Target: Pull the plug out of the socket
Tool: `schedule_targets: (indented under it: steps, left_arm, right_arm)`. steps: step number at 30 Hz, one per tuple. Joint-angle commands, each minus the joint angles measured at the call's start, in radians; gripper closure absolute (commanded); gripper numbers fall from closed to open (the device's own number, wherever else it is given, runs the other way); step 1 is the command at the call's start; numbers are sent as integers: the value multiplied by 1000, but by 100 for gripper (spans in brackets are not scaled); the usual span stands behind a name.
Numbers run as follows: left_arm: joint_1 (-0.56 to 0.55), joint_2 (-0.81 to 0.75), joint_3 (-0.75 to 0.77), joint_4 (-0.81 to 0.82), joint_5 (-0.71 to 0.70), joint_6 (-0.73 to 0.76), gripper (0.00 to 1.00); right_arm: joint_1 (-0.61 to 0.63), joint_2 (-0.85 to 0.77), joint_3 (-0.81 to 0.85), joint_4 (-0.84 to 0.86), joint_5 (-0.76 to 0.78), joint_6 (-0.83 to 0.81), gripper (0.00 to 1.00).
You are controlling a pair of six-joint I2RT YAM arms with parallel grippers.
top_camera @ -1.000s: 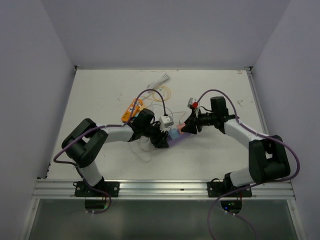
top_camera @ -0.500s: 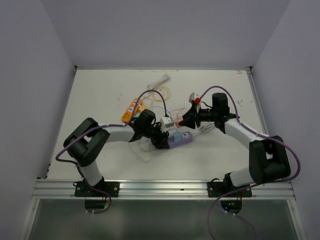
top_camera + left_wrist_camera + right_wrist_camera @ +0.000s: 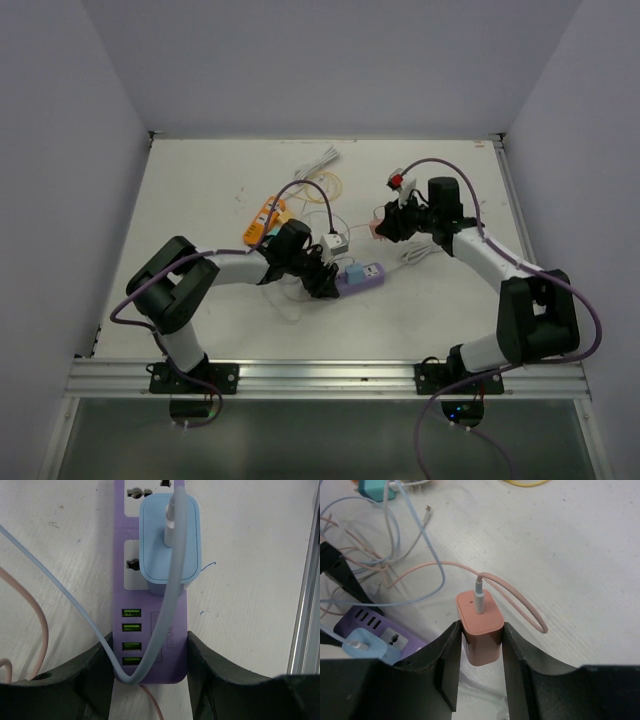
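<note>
The socket is a purple power strip (image 3: pixel 364 273) (image 3: pixel 150 630) lying on the table, with my left gripper (image 3: pixel 325 283) (image 3: pixel 149 665) shut on its USB end. A light blue plug (image 3: pixel 170 540) sits in it, its cable looping over the strip. My right gripper (image 3: pixel 386 228) (image 3: pixel 480 645) is shut on a salmon-pink plug (image 3: pixel 480 622), held clear of the strip up and to its right, pink cable trailing. In the right wrist view the strip (image 3: pixel 365 622) lies at the lower left.
An orange power strip (image 3: pixel 265 220), a white adapter (image 3: pixel 333 243), a yellow cable loop (image 3: pixel 330 185) and a white cable bundle (image 3: pixel 322 158) lie behind. Loose blue and pink cables (image 3: pixel 395 545) tangle near a teal charger (image 3: pixel 372 489). The metal rail (image 3: pixel 305 605) edges the table.
My right gripper has drawn back up and to the right with the pink plug, which has come out of the purple strip. The left gripper has kept its hold on the strip.
</note>
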Motion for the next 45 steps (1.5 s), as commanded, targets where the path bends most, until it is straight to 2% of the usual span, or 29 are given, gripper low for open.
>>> schedule_targets:
  steps: [1,5,11,18,21,25,31,33,39,45]
  left_arm:
    - [-4,0,-42,-81,-43,-20,100]
    - [-3,-11,-49,-77,-47,-21,100]
    - [-3,-23,-57,-73,-54,-23,100]
    - [-3,-32,-63,-66,-72,-31,100]
    - [-3,-32,-63,-66,-78,-35,100]
    - [-3,-34,-63,-66,-77,-34,100]
    - [-3,-32,-58,-64,-84,-31,100]
    - [-3,-32,-57,-69,-92,-31,100]
    - [-1,-45,-62,-55,-100,-24,100]
    - [0,-54,-57,-64,-71,-11,100]
  right_arm:
    - [-4,47,110,-110,183,129,87]
    - [-3,102,158,-196,249,194,81]
    - [-3,178,211,-262,267,240,63]
    - [-3,170,204,-271,306,247,31]
    - [-3,136,190,-270,327,241,24]
    - [0,32,130,-222,283,227,23]
    - [52,-109,-26,-75,90,200,23]
    - [77,-112,-58,-58,30,194,23]
    - [193,-108,-115,-13,31,183,23]
    - [221,-72,-144,29,-30,171,23]
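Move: The right hand still holds the pink plug, pulled out and clear. The bare table where it is taken lies about 1 cm ahead, 4 cm to its right and 11 cm below. From that hand the white cable bundle is level, 11 cm right; the blue plug about 7 cm back, 6 cm left, 7 cm below; the purple socket's middle some 8 cm back and 6 cm left. From the left hand, gripping the socket's end, that bare spot is roughly 13 cm ahead and 15 cm right. Down about 5 cm and a little to the right goes the right hand, tipping down and turning some 20 degrees clockwise, to the table beyond the socket, where its fingers open wide and let go of the pink plug. It then lifts about 5 cm, swings roughly 10 cm back and 9 cm left while turning counter-clockwise, and sinks slightly, open, over the blue plug. The left fingers keep their hold on the socket. ##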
